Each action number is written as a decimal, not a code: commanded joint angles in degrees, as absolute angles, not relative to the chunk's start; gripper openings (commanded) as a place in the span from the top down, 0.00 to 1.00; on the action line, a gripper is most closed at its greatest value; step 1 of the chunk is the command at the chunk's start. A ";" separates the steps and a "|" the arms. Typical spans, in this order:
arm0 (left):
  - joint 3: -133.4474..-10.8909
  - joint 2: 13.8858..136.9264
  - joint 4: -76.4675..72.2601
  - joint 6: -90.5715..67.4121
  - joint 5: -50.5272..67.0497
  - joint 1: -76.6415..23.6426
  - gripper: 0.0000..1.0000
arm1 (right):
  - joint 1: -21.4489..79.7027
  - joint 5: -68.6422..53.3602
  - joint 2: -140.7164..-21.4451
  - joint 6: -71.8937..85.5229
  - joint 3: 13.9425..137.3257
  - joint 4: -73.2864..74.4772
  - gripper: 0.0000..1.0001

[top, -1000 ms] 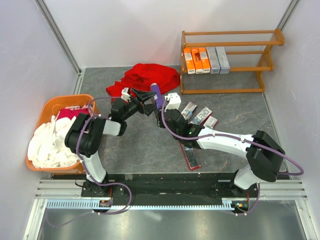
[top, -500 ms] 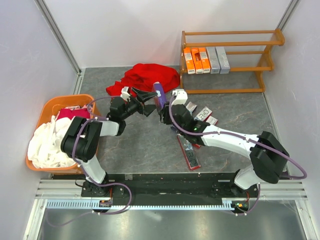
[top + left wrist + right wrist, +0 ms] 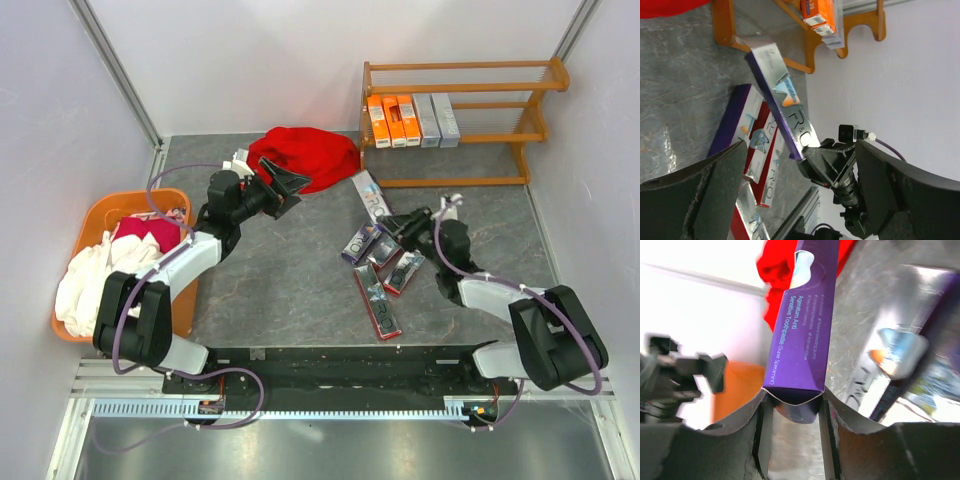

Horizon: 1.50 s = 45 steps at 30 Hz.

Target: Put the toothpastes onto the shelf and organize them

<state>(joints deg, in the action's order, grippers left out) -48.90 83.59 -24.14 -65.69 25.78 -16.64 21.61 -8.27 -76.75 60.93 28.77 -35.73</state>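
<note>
My right gripper point(image 3: 400, 220) point(image 3: 795, 412) is shut on one end of a dark purple and silver toothpaste box point(image 3: 371, 194) point(image 3: 803, 335) point(image 3: 782, 105), which points toward the shelf point(image 3: 455, 125) point(image 3: 805, 55). Three orange boxes point(image 3: 392, 120) and two silver-grey boxes point(image 3: 436, 118) stand on the shelf's middle tier. Several more toothpastes lie on the table: a purple one point(image 3: 360, 243), silver and red ones point(image 3: 403, 272) and a long one point(image 3: 377, 300). My left gripper point(image 3: 291, 184) point(image 3: 800, 200) is open and holds nothing, over the edge of the red cloth point(image 3: 305, 155).
An orange plastic basket point(image 3: 100, 215) with white and red cloths stands at the left. White walls enclose the table on three sides. The right arm's body point(image 3: 500, 295) stretches along the near right of the table.
The left gripper stayed open and rose a little. The right gripper carried the purple box to the right, toward the loose boxes and the shelf.
</note>
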 commanded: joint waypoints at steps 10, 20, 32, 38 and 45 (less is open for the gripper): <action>-50.89 82.00 -16.44 -57.30 22.59 -16.70 0.04 | -3.04 -30.49 -74.89 79.72 15.47 -66.18 0.66; -51.50 83.41 -16.52 -57.13 22.85 -16.70 0.04 | -10.98 -38.67 -72.51 79.63 15.03 -65.74 0.67; -51.50 84.46 -16.79 -57.22 23.03 -16.70 0.04 | -17.05 -38.32 -73.73 69.09 19.07 -51.85 0.67; -51.50 84.64 -16.79 -57.13 23.29 -16.70 0.04 | -16.96 -35.25 -82.17 70.05 21.97 -59.39 0.68; -51.07 84.73 -16.79 -57.04 23.38 -16.61 0.04 | -14.24 -32.88 -95.96 77.16 26.71 -74.06 0.69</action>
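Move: Ahead and to the right of the right hand is the purple toothpaste's goal, the free place on the shelf's loaded tier: roughly 22 cm out, 24 cm right and slightly higher. The nearer grey toothpaste stands just 6 cm left of that place. On the table, some 13 cm below this hand, a second purple toothpaste lies 3 cm back and 4 cm left, a red one 5 cm back and 5 cm right. From the left hand the free place is about 14 cm ahead, 48 cm right, nearly level. Carrying the purple toothpaste by its near end, still pinched, the right hand sweeps about 17 cm to the right over the boxes on the table, then pushes forward some 5 cm while sinking about as much, closing on the shelf. On the way its wrist rolls left side up by about 15 to 20 degrees and swings a little clockwise. The empty left hand stays open and sinks slightly. ##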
